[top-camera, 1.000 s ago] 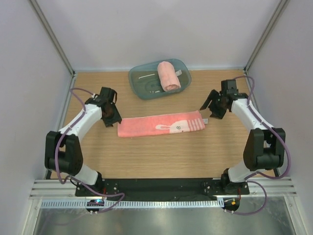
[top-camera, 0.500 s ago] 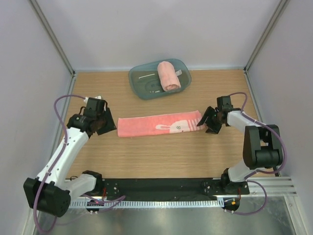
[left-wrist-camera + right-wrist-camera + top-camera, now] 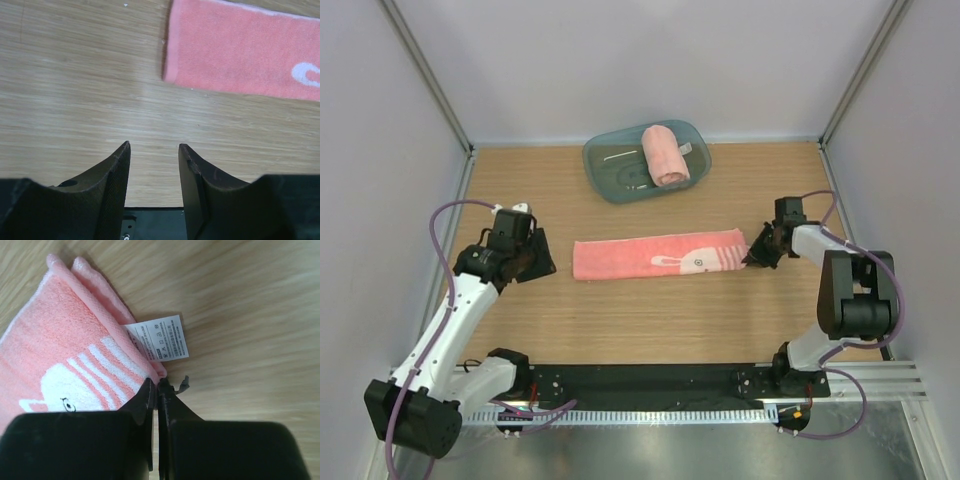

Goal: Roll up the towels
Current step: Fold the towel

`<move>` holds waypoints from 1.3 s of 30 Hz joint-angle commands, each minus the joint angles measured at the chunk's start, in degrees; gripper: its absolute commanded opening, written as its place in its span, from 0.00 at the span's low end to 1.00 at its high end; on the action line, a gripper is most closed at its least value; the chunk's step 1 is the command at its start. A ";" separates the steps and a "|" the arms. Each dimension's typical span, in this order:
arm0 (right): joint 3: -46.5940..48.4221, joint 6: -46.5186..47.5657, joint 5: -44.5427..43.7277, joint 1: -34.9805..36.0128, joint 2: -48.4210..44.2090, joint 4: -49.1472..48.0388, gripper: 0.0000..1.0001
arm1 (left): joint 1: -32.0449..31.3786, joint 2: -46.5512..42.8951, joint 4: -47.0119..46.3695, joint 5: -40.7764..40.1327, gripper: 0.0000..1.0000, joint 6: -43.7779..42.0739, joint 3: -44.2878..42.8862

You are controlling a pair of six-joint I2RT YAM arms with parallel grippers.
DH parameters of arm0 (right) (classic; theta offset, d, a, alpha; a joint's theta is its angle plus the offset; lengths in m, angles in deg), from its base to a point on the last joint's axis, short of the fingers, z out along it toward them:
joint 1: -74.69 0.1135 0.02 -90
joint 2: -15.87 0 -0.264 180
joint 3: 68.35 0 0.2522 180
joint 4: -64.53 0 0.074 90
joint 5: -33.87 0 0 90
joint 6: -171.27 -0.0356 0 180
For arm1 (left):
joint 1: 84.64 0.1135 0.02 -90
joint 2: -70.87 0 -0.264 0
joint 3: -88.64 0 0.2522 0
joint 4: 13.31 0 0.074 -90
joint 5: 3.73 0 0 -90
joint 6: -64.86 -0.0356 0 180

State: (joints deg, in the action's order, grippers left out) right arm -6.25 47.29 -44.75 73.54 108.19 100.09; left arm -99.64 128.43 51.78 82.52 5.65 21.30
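A flat salmon-pink towel (image 3: 660,257) with a white rabbit print lies lengthwise mid-table. It also fills the left of the right wrist view as the towel (image 3: 65,350), with its white tag (image 3: 162,340) beside it. My right gripper (image 3: 752,257) is shut on the towel's right end, its tips (image 3: 159,382) pinching the edge just below the tag. My left gripper (image 3: 544,264) stands open over bare wood, a little short of the towel's left end (image 3: 240,50), with nothing between its tips (image 3: 154,146). A second towel (image 3: 663,155), rolled up, lies in the tub.
The translucent teal oval tub (image 3: 610,170) sits at the back centre of the wooden table. Grey walls and metal posts enclose the left, right and back sides. The arm bases stand on a black rail at the near edge.
My right gripper has closed on the towel's right end, and the towel has slid slightly to the right. The left arm has eased back a little, so a gap now separates it from the towel.
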 commanded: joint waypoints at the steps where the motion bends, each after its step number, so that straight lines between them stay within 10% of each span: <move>1: 2.98 3.65 -7.06 -3.59 -5.82 7.79 0.01 | 0.06 -2.45 -2.81 1.02 0.44 -1.26 0.67; 8: 13.08 7.08 -11.11 -0.45 -11.54 18.70 0.01 | -0.02 -7.11 -4.57 1.28 0.44 -1.78 1.64; 17: 29.17 5.07 -15.86 19.94 -8.56 25.74 0.01 | -0.02 -7.55 -4.05 2.79 0.45 -2.13 0.85; 39: 57.04 -2.49 -23.68 51.94 20.35 24.70 0.01 | 0.06 -6.94 -3.43 0.50 0.45 -1.08 0.94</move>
State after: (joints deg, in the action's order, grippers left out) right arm 47.48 46.72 -66.80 123.51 126.20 126.67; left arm -99.64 121.69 49.11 83.70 4.60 23.27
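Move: The right hand's fingers are shut on the right end of the flat, striped towel, just off the table; the towel's left end, over which this end is being folded, lies about 42 cm to the left and level with the hand. The teal bin is some 28 cm ahead and 25 cm left, and the rolled towel in it about 30 cm ahead and 20 cm left. From the left hand, that left end is roughly 9 cm ahead, 4 cm right and 14 cm below. Keeping its pinch on the towel's right end, the right hand first tugs about 4 cm to the right as it starts to lift. It then swings up and over the towel towards its left end, finishing some 30 cm left and 14 cm higher, having just begun to sink from its peak. The wrist turns nearly 40 degrees counter-clockwise on the way. ##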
